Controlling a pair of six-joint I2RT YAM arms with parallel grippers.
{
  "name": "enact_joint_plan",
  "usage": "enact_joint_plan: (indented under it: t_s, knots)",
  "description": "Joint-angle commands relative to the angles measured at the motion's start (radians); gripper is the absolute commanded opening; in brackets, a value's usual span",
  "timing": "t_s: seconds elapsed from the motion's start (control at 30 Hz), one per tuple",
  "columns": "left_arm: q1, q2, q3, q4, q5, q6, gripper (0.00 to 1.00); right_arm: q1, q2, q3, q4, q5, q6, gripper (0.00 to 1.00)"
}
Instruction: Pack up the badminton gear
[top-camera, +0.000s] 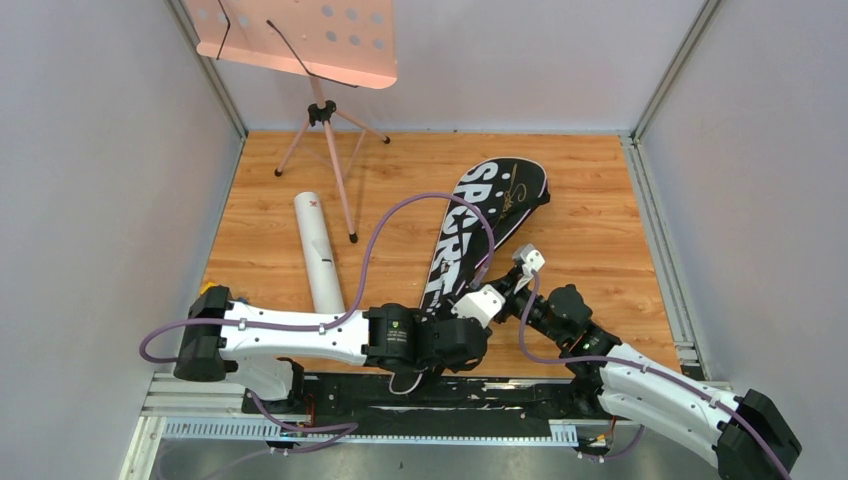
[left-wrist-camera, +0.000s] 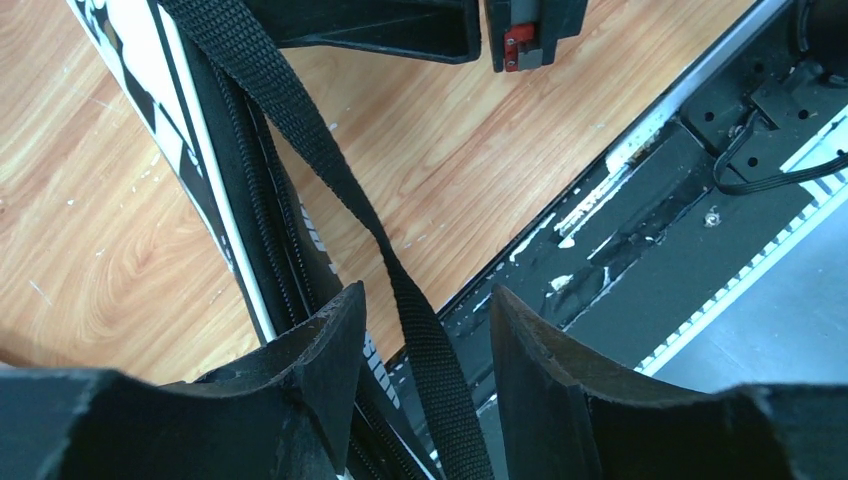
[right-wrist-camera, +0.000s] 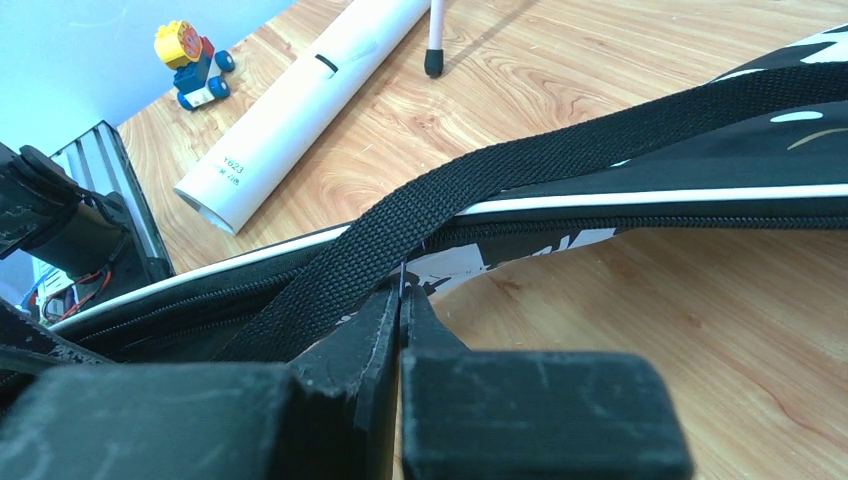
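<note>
The black bag (top-camera: 487, 205) lettered SPORT lies slanted across the wooden floor, its narrow end toward the arms. Both grippers meet at that narrow end. My left gripper (left-wrist-camera: 426, 292) is open. The bag's black webbing strap (left-wrist-camera: 300, 130) runs between its fingers (left-wrist-camera: 325, 345) with a gap on each side. My right gripper (right-wrist-camera: 401, 290) is shut, pinching a thin tab at the bag's zip line (right-wrist-camera: 640, 225) just under the strap (right-wrist-camera: 480, 185). The long white tube (top-camera: 318, 252) lies left of the bag, apart from both grippers.
A pink perforated music stand (top-camera: 300, 40) stands at the back left; one tripod foot (right-wrist-camera: 434, 62) rests beside the tube (right-wrist-camera: 300, 100). A small yellow and blue toy (right-wrist-camera: 190, 62) sits by the left edge. The black base rail (left-wrist-camera: 650, 230) runs along the floor's near edge.
</note>
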Motion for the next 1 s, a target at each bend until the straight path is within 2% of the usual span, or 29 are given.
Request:
enact_joint_plan:
  t_s: [0.0, 0.13, 0.33, 0.4, 0.5, 0.57, 0.83, 0.97]
  knots:
    - [-0.010, -0.011, -0.012, 0.007, -0.073, -0.031, 0.56, 0.002, -0.009, 0.064, 0.132, 0.017, 0.041, 0.00]
    - [-0.011, -0.004, -0.032, 0.012, -0.097, -0.034, 0.55, 0.002, -0.004, 0.061, 0.140, 0.021, 0.047, 0.00]
    - [-0.012, -0.025, -0.070, 0.062, -0.092, -0.037, 0.40, 0.002, 0.005, 0.048, 0.159, 0.027, 0.054, 0.00]
    - [-0.012, -0.041, -0.077, 0.072, -0.090, -0.037, 0.30, 0.002, 0.008, 0.044, 0.164, 0.030, 0.053, 0.00]
    - [-0.012, -0.066, -0.084, 0.081, -0.088, -0.036, 0.08, 0.002, 0.013, 0.036, 0.166, 0.041, 0.046, 0.00]
    - [-0.011, -0.095, -0.089, 0.092, -0.088, -0.034, 0.00, 0.002, 0.013, 0.026, 0.171, 0.046, 0.036, 0.00]
    - [-0.008, -0.307, -0.111, 0.127, -0.120, -0.024, 0.00, 0.002, -0.029, -0.045, 0.200, 0.008, -0.080, 0.00]
    - [0.058, -0.396, -0.133, 0.080, -0.133, -0.038, 0.00, 0.002, -0.099, -0.057, 0.157, 0.010, -0.142, 0.00]
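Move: The bag's black strap passes between my open left fingers, its near stretch about 1 cm ahead, 1 cm left and 2 cm below. The zip pull in my right fingers is some 11 cm ahead of my left hand, 4 cm right and 2 cm lower; the bag's near end is roughly 9 cm back, 10 cm left and 8 cm down. From my right hand that stretch of strap lies about 10 cm back and 5 cm left, 1 cm lower. I dip my left hand about 2 cm, easing slightly forward and left, and shut its fingers on the strap. With the strap pinched I lift some 9 cm, drifting a couple of centimetres left, away from my right hand, while the wrist rolls about 15 degrees, left side down. My shut right fingers stay practically in place, keeping the zip pull. ##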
